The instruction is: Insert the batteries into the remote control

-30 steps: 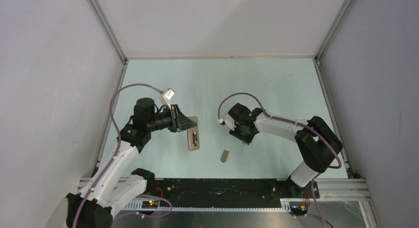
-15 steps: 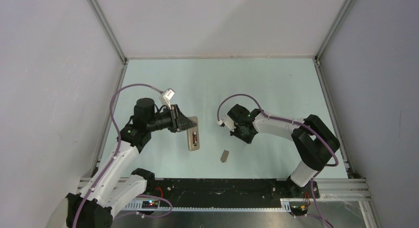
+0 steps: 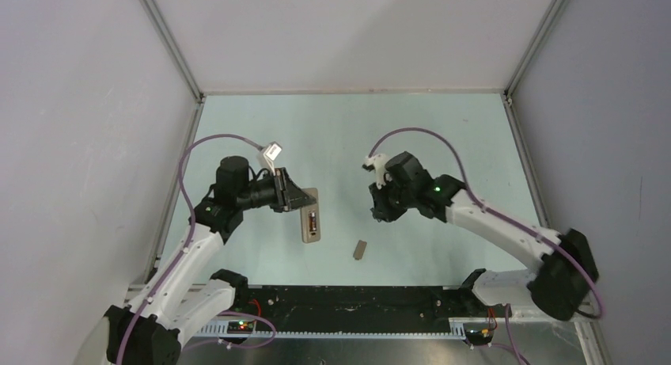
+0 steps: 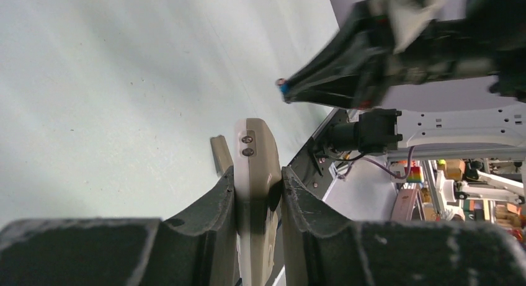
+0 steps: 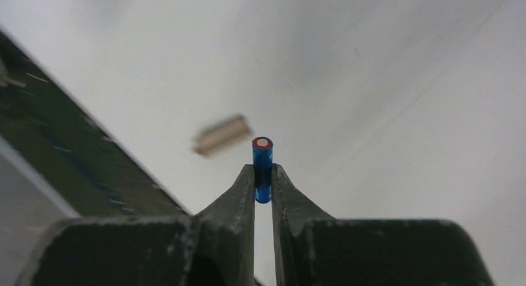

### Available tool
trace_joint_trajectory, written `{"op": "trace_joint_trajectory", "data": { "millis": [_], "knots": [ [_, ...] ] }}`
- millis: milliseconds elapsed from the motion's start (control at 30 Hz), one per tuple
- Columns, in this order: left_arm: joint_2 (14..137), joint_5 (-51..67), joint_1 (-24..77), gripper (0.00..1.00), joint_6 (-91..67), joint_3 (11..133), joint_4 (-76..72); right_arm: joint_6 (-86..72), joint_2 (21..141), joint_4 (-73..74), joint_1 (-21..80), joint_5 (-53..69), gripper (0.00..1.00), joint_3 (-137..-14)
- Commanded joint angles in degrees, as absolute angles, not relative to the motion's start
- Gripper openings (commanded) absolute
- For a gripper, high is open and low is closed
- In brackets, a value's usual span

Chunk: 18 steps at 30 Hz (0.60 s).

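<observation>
The remote control [image 3: 310, 224] lies with its beige-grey back up on the left, and my left gripper [image 3: 301, 200] is shut on its far end. In the left wrist view the remote control [image 4: 254, 151] stands edge-on between the fingers of the left gripper [image 4: 258, 185]. A dark oblong shape [image 3: 313, 220] shows in its open back; I cannot tell whether that is a battery. My right gripper [image 5: 263, 173] is shut on a bright blue battery [image 5: 262, 167], whose red-ringed white end sticks out past the fingertips. From above, the right gripper [image 3: 377, 215] hangs right of the remote.
A small flat beige-grey cover piece [image 3: 361, 249] lies near the front edge between the arms, and the cover piece [image 5: 222, 136] looks blurred beyond the battery. White walls with metal frame bars [image 3: 170, 44] enclose the pale green table [image 3: 348, 131].
The right gripper has shut on the blue battery and risen off the table, and its arm has swung out to the right. The left arm and remote have not moved.
</observation>
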<state>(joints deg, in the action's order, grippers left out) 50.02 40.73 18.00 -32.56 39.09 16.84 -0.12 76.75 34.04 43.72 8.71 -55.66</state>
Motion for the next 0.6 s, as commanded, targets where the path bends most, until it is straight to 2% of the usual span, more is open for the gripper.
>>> {"op": "trace_joint_trajectory", "data": {
  "millis": [0,133,333,567],
  "knots": [
    [51.34,45.02,18.2,0.0,-33.22,40.37,14.38,-22.5,68.5,28.84,46.14,14.62,0.0,-57.52],
    [53.08,48.31,18.35,0.0,-36.77,40.39,11.41,-34.47,64.56,25.5,50.59,12.37,0.0,-57.49],
    [56.1,52.07,19.51,0.0,-50.75,37.55,-7.83,-52.55,61.39,19.97,54.9,9.73,0.0,-57.44],
    [61.77,52.73,22.92,0.0,-56.96,40.31,-15.49,-58.64,59.94,19.54,56.3,8.79,0.0,-59.34]
  ]
}}
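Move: The battery held in the right fingers must reach the remote's open compartment, some 17 cm to that hand's left, 7 cm back and about 10 cm higher. The battery cover lies on the table about 5 cm left, 6 cm back and 10 cm below. From the left hand, still gripping the remote, the compartment is roughly 6 cm back and 2 cm right, about level; the battery is some 20 cm right, 1 cm ahead and 10 cm lower. Right hand lifts the battery 14 cm, left and back to the remote, which the left brings 4 cm right. ##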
